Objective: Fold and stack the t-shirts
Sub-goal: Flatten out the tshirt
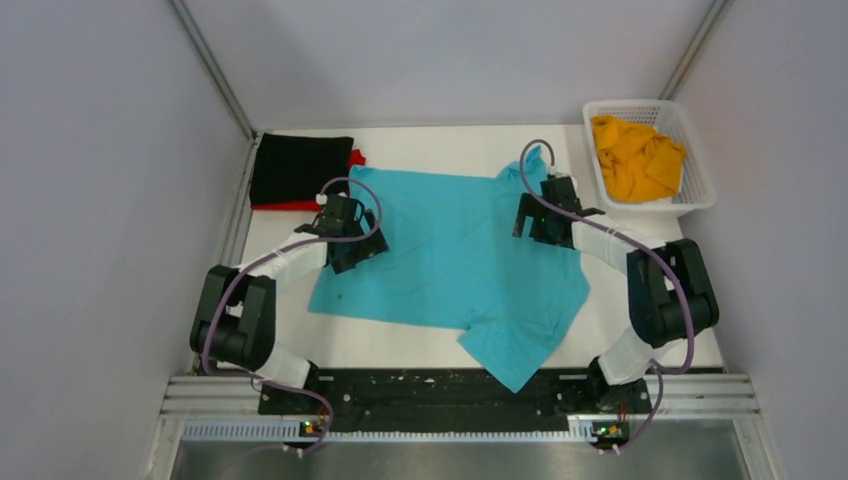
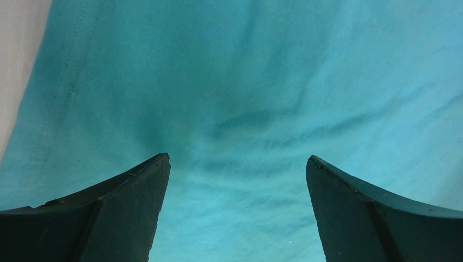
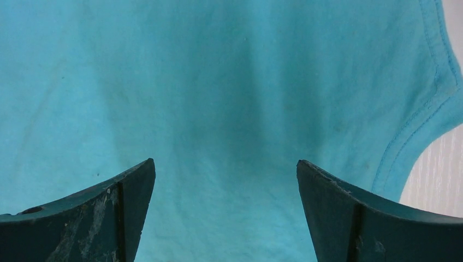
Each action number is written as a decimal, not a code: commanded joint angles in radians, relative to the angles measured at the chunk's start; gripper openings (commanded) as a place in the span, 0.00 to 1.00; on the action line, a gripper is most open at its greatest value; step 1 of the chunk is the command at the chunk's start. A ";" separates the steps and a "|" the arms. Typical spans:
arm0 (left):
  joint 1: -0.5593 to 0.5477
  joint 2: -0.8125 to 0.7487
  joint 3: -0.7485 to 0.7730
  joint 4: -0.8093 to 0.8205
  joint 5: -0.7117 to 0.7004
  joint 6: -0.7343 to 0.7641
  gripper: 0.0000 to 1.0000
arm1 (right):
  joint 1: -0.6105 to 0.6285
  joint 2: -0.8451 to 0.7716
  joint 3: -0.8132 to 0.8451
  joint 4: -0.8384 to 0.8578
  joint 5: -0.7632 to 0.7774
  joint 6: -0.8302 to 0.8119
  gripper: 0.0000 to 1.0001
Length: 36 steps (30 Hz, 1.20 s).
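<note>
A turquoise t-shirt [image 1: 455, 255] lies spread over the middle of the white table [image 1: 430, 345], one corner hanging past the near edge. My left gripper [image 1: 350, 235] hovers over its left side, jaws wide apart, nothing between them; close up, only turquoise cloth [image 2: 240, 109] fills the gap of the left gripper [image 2: 237, 161]. My right gripper [image 1: 545, 215] is over the shirt's far right part, also open and empty; the right gripper [image 3: 225, 162] shows cloth [image 3: 218, 82] with a hemmed edge at right. A folded black t-shirt [image 1: 300, 168] rests on a red one [image 1: 355, 158] at back left. An orange-yellow shirt [image 1: 635, 158] is in the basket.
A white mesh basket [image 1: 700, 170] stands at the back right corner. Grey walls close in both sides. A black strip and metal rail [image 1: 450, 395] run along the near edge between the arm bases.
</note>
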 commanded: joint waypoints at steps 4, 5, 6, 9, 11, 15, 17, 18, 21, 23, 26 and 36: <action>0.006 0.060 -0.018 0.022 0.035 -0.028 0.99 | -0.039 0.140 0.083 0.043 0.067 0.018 0.99; 0.006 0.065 -0.022 0.024 0.043 -0.036 0.99 | -0.054 0.166 0.102 0.032 0.063 0.020 0.99; 0.006 0.070 -0.027 0.029 0.059 -0.048 0.99 | -0.072 0.187 0.115 0.030 0.063 0.016 0.99; -0.014 0.059 -0.053 0.046 0.123 -0.100 0.99 | -0.133 0.231 0.137 0.019 0.072 -0.007 0.99; -0.042 0.039 -0.075 0.051 0.142 -0.129 0.99 | -0.173 0.231 0.131 0.004 0.051 0.007 0.99; -0.126 -0.015 -0.123 0.043 0.150 -0.168 0.99 | -0.198 0.205 0.120 -0.011 0.078 0.003 0.99; -0.165 -0.046 -0.152 0.033 0.153 -0.194 0.99 | -0.198 0.195 0.136 -0.040 0.094 -0.004 0.99; -0.180 -0.069 -0.166 0.024 0.161 -0.207 0.99 | -0.198 0.189 0.140 -0.042 0.093 -0.010 0.99; -0.222 -0.138 -0.192 -0.026 0.137 -0.224 0.99 | -0.192 0.168 0.157 -0.048 0.024 -0.037 0.99; -0.234 -0.189 -0.189 -0.076 0.080 -0.223 0.99 | -0.166 0.155 0.183 -0.047 0.010 -0.077 0.99; -0.234 -0.233 -0.127 -0.179 -0.099 -0.200 0.99 | -0.124 0.150 0.274 -0.052 -0.002 -0.105 0.99; -0.202 -0.070 0.158 -0.168 -0.257 -0.110 0.99 | -0.075 0.378 0.583 -0.012 -0.049 -0.028 0.99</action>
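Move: Both open grippers hover about 2 cm above the spread blue t-shirt. From the left hand the shirt's middle lies some 16 cm right and level; the black folded shirt is about 24 cm ahead and 14 cm left. From the right hand the shirt's middle is about 15 cm left and 5 cm back, a crumpled sleeve some 18 cm straight ahead, and the white basket roughly 22 cm ahead and 25 cm right. Open fingertips of both hands come down onto the cloth and drag it: the left back about 9 cm and right about 7 cm, the right first forward, then right some 7 cm, turning slightly clockwise. Both then lift clear, the left going forward and back somewhat to its left, the right up and forward over the crumpled sleeve end, leftward too. ##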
